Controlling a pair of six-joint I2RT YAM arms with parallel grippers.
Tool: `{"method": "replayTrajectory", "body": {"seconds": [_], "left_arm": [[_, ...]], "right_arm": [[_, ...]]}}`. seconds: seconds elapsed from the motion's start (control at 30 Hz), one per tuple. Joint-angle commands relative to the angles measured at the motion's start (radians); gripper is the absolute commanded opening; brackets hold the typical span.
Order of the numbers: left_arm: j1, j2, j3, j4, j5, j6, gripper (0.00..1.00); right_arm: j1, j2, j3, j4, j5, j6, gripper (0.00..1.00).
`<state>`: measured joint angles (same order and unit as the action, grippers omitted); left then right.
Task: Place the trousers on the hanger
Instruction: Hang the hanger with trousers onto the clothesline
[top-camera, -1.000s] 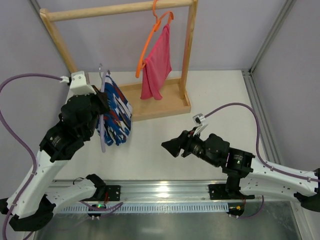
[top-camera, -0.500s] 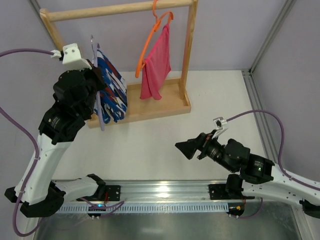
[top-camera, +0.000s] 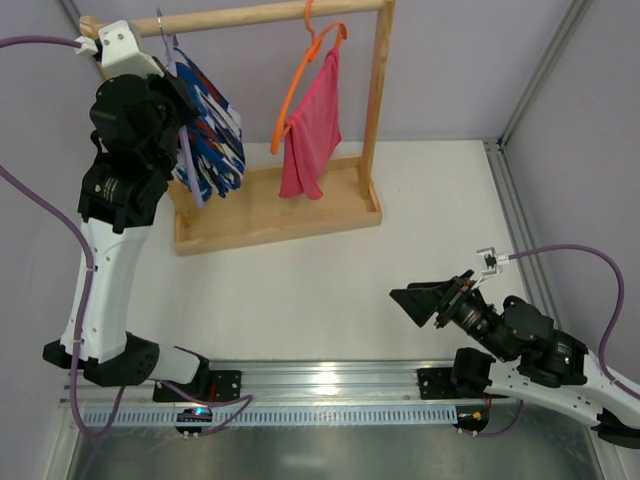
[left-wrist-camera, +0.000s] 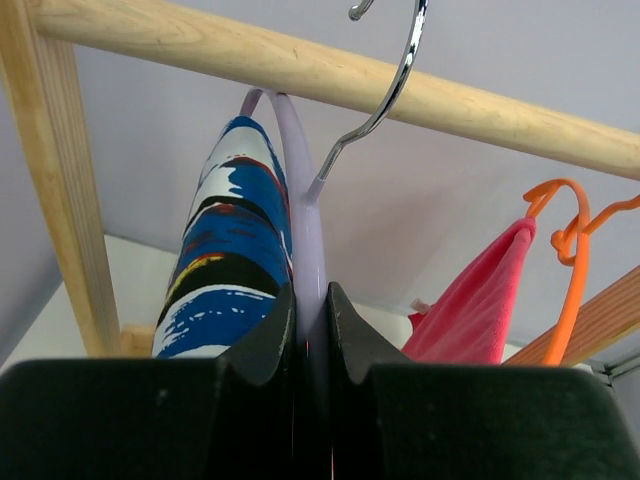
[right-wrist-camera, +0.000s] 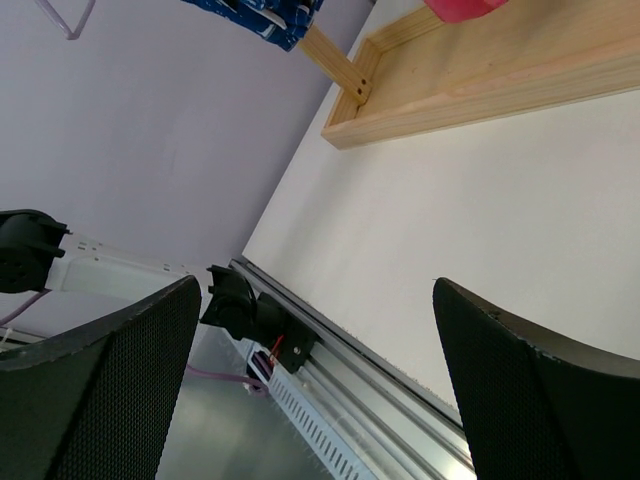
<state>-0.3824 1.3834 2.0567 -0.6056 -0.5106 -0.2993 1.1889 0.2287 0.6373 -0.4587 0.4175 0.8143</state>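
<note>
The trousers (top-camera: 210, 135), in a blue, white, red and black print, hang draped over the pale lilac hanger (top-camera: 189, 172) at the left end of the wooden rail (top-camera: 250, 18). My left gripper (top-camera: 172, 95) is raised high and is shut on the hanger. In the left wrist view its fingers (left-wrist-camera: 345, 330) pinch the hanger's lilac arm, below the neck (left-wrist-camera: 300, 200), with the trousers (left-wrist-camera: 225, 260) on its left side. The metal hook (left-wrist-camera: 395, 90) rises across the rail (left-wrist-camera: 480, 105); whether it rests on the rail I cannot tell. My right gripper (top-camera: 420, 300) hovers low at the near right, open with nothing between its fingers (right-wrist-camera: 315, 290).
An orange hanger (top-camera: 305, 85) with a pink cloth (top-camera: 312, 125) hangs further right on the same rail. The rack's wooden base tray (top-camera: 280, 215) lies at the back of the table. Grey walls close in on the left and back.
My left arm has lifted the hanger and trousers up and back to the rail's left end. My right arm has drawn back towards the near right, and its jaws have opened wider.
</note>
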Motion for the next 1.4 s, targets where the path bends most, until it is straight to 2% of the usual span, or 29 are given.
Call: {"method": "replayTrajectory", "body": {"seconds": [0.0, 0.23, 0.47, 0.7, 1.0, 1.03, 1.1, 1.13, 1.23, 1.27, 1.3, 1.37], "left_arm": [[0.036, 0.021, 0.109, 0.188, 0.093, 0.002, 0.0], [0.151, 0.088, 0.106, 0.23, 0.187, -0.072, 0.0], [0.221, 0.091, -0.002, 0.279, 0.257, -0.127, 0.0], [0.295, 0.103, -0.038, 0.285, 0.351, -0.164, 0.0], [0.321, 0.154, 0.002, 0.259, 0.426, -0.181, 0.01], [0.323, 0.151, -0.015, 0.259, 0.432, -0.184, 0.04], [0.321, 0.123, -0.042, 0.273, 0.437, -0.192, 0.19], [0.323, 0.111, -0.061, 0.276, 0.437, -0.193, 0.37], [0.323, 0.054, -0.121, 0.259, 0.442, -0.204, 0.63], [0.321, 0.039, -0.145, 0.247, 0.442, -0.21, 0.69], [0.323, 0.005, -0.158, 0.23, 0.442, -0.212, 0.96], [0.323, -0.027, -0.182, 0.17, 0.431, -0.215, 1.0]], "right_arm": [[-0.002, -0.061, 0.001, -0.06, 0.046, -0.003, 1.0], [-0.002, -0.147, 0.032, -0.147, 0.087, -0.015, 1.0], [-0.002, -0.218, 0.022, -0.179, 0.119, -0.015, 1.0], [-0.003, -0.213, 0.018, -0.175, 0.119, -0.018, 1.0], [-0.002, -0.192, 0.002, -0.156, 0.124, -0.018, 1.0], [-0.002, -0.184, 0.001, -0.155, 0.129, -0.017, 1.0], [-0.002, -0.177, 0.002, -0.158, 0.129, -0.012, 1.0], [-0.002, -0.169, 0.005, -0.161, 0.127, -0.01, 1.0], [-0.002, -0.147, 0.018, -0.167, 0.118, -0.009, 1.0], [-0.002, -0.14, 0.021, -0.172, 0.116, -0.012, 1.0], [-0.002, -0.135, 0.025, -0.175, 0.118, -0.015, 1.0], [-0.002, -0.123, 0.033, -0.195, 0.118, -0.012, 1.0]]}}
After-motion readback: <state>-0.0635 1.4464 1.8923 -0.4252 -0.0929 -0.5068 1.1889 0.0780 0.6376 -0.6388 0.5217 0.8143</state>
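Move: My left hand holds the near shoulder of the lavender hanger with the trousers on it. The stretch of rail meant for its hook is about 14 cm ahead, 3 cm left and 8 cm above. The rack's left post stands some 13 cm ahead and 16 cm to the left; the orange hanger with the pink cloth is about 13 cm ahead and 22 cm right. From my empty right hand that stretch of rail is roughly 38 cm ahead, 38 cm left and 34 cm higher. I push the hanger on towards the rail with my left hand, about 10 cm forward while sinking some 5 cm and drifting 4 cm left, my wrist rolling its left side down about 10 degrees, to bring the hook down over the wood. Then I open the fingers wide and start drawing back, some 3 cm. My open right hand moves about 5 cm right, then eases back a little. ##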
